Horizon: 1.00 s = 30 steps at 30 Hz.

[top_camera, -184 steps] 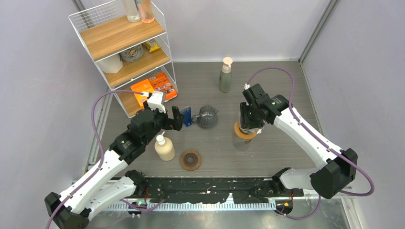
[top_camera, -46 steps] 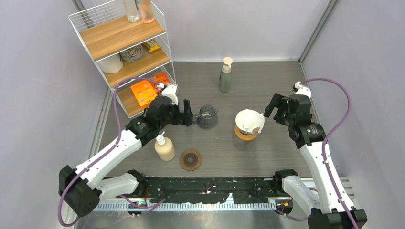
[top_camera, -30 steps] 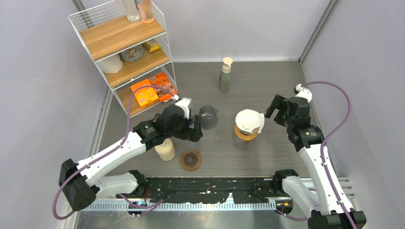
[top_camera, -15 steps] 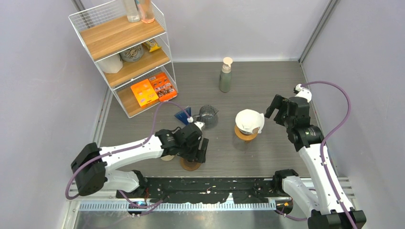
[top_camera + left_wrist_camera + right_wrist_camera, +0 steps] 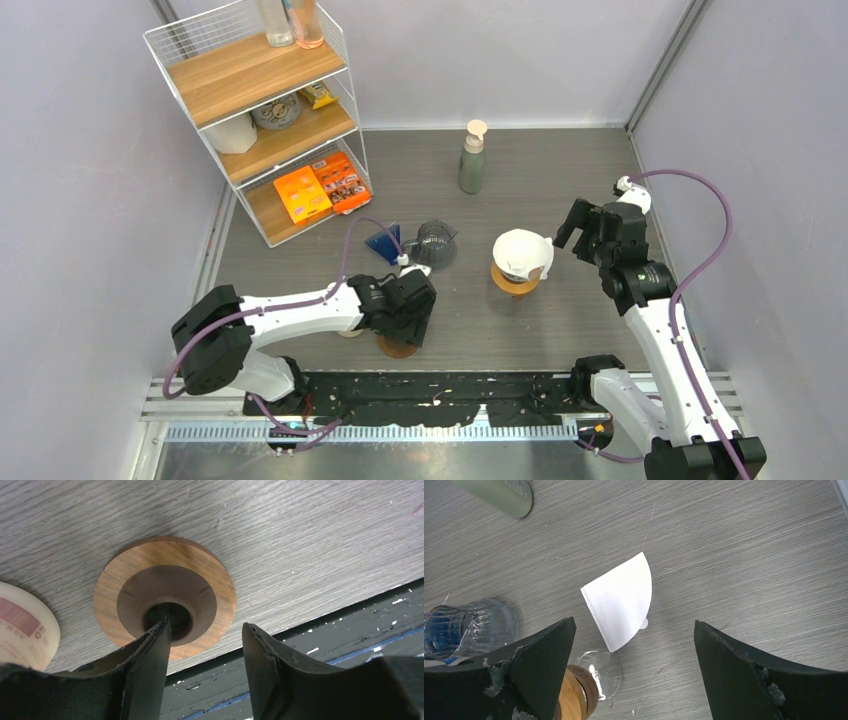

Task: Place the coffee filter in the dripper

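The white paper coffee filter (image 5: 520,250) sits in the top of the glass dripper with a wooden collar (image 5: 512,283). In the right wrist view a white paper lies flat on the table behind the wooden collar (image 5: 576,692). My right gripper (image 5: 575,225) hangs open to the right of it, holding nothing, and its jaws (image 5: 634,621) stand wide. My left gripper (image 5: 410,325) is down on a loose wooden ring (image 5: 165,605) near the table's front edge. One fingertip (image 5: 162,630) is in the ring's centre hole and the other is just outside its rim. A gap shows between them.
A ribbed glass cup with a handle (image 5: 435,243) and a blue item (image 5: 383,243) lie left of the dripper. A cream pump bottle (image 5: 22,630) stands close beside the ring. A green pump bottle (image 5: 472,160) is at the back, a wire shelf (image 5: 250,110) at back left.
My left arm swung from beside the ribbed glass cup down to the wooden ring, and its jaws narrowed. The right arm has drawn back from the filter.
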Tool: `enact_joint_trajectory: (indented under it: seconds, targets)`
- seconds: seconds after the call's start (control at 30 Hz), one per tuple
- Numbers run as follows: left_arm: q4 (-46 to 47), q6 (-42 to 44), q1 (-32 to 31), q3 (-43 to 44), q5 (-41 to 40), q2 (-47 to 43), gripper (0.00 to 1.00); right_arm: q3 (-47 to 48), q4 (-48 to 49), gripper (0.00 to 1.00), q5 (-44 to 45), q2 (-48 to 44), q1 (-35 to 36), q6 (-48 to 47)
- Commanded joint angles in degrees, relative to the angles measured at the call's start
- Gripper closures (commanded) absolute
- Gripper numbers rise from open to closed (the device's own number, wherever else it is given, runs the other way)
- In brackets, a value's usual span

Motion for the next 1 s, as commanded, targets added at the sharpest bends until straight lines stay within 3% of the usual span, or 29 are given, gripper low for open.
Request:
enact_joint_trajectory:
  seconds: [0.0, 0.27, 0.63, 0.97]
  targets:
    - [0.79, -1.2, -0.52, 2.89, -3.13, 1.63, 0.42, 0.19, 2.52, 0.05, 0.69, 0.11, -0.32, 0.22]
    - [-0.5, -1.41, -1.33, 4.75, -5.1, 5.16, 0.52, 0.24, 2.44, 0.05, 0.37, 0.3, -0.33, 0.1]
    - [-1.32, 0.03, -1.74, 6.44, -6.44, 3.77, 1.0, 0.29, 2.46, 0.04, -0.03, -0.14, -0.35, -0.45]
    - [1.95, 6.62, -1.74, 6.44, -10.16, -5.98, 1.0, -0.08, 3.27, 0.05, -1.51, -1.15, -0.34, -1.68]
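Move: The brown wooden collar is just below the left hand's half-open fingers, which hang over its near right side; the collar's middle is about 3 cm ahead, 1 cm to the left and 2 cm below. The cream pump bottle stands some 10 cm to the left of the collar and 2 cm farther out, while the dripper with its filter is about 14 cm ahead and 22 cm right of this hand. From the idle right hand the collar is roughly 36 cm left, 12 cm back and 18 cm down. The left hand eases down about 1 cm and forward about as much onto the near right side of the brown wooden collar, while its half-open fingers shut completely and pinch the collar's thin dark inner wall. With that pinch kept, it climbs some 3 cm, slowly at first and then faster, drifting about 1 cm farther forward as the fingertips tilt a few degrees forward. ##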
